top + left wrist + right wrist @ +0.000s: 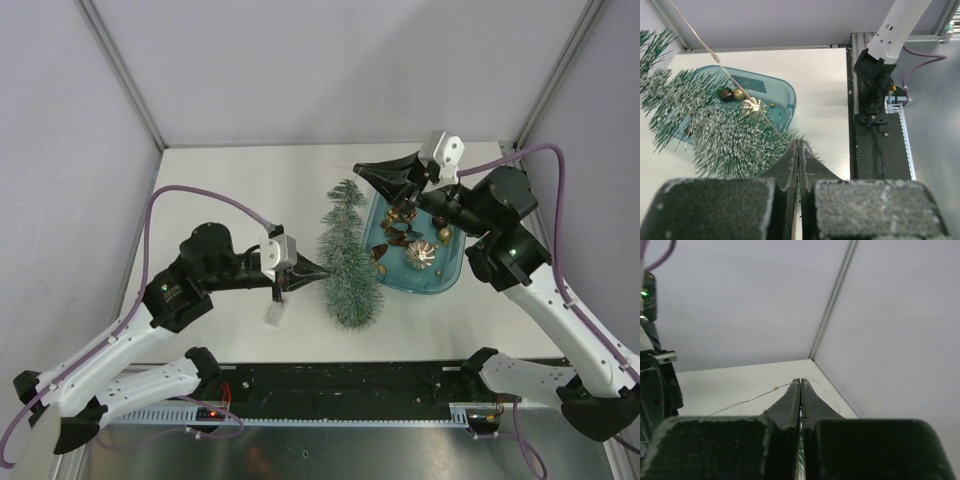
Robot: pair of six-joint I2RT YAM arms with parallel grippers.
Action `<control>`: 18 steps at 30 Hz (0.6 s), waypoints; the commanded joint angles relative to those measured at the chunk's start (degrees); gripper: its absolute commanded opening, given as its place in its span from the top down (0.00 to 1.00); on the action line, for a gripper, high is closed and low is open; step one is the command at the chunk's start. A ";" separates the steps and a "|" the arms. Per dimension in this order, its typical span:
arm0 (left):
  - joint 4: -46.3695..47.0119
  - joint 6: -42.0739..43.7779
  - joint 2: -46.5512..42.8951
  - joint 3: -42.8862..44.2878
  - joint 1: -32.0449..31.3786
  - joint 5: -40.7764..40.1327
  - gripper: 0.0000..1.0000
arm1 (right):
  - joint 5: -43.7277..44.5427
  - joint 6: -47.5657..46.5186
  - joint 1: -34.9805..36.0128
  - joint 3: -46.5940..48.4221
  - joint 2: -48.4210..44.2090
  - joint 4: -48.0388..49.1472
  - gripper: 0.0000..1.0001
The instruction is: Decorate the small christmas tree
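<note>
The small christmas tree (pixel 349 258), a frosted-green bristly cone, sits mid-table with its tip toward the far side. In the left wrist view it (pixel 715 135) fills the left. A thin light wire (pixel 747 95) runs taut from the upper left across the branches to my left gripper (pixel 322 270), whose shut tips press into the tree's lower left side. My right gripper (pixel 360 171) hovers beyond the treetop, shut on the same wire (pixel 760 396), which carries a tiny bead by the tips. Both sets of jaws (pixel 799 144) (pixel 800 382) show no gap.
A blue tray (pixel 446 275) right of the tree holds several gold and brown ornaments (pixel 420 254). A small white box (pixel 274 315) lies on the table under my left wrist. Grey walls close in the back and sides. A black rail (pixel 350 385) runs along the near edge.
</note>
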 commanded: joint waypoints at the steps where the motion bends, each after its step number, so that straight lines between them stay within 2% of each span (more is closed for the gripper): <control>1: 1.01 -0.63 -3.09 -1.88 0.37 -5.44 1.00 | 6.39 -3.80 0.15 2.94 1.99 7.95 1.00; 10: 8.32 -0.08 -3.77 -3.63 1.24 -25.11 1.00 | 8.52 -5.96 0.34 3.87 9.04 11.43 1.00; 18: 11.68 -1.13 -4.09 -7.98 1.41 -33.70 1.00 | 7.13 -3.45 -3.44 3.97 13.75 13.27 1.00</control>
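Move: The tree's middle stands about 10 cm ahead of the left gripper, 6 cm to its right and some 13 cm below. The ornament tray lies some 24 cm ahead and 22 cm to the right of that gripper, and the small clear packet about 3 cm ahead and 11 cm to its left, both about 32 cm down. From the right gripper, the tree's middle is nearly straight beneath, some 28 cm down and 1 cm to the right. Keep both grippers shut on the thin gold wire and carry it forward together. Bring the left gripper about 8 cm forward along the tree's left side, easing it outward to the left and swinging its fingers some 30 degrees counter-clockwise; carry the right gripper forward from above the treetop, drifting left and sinking a little. ##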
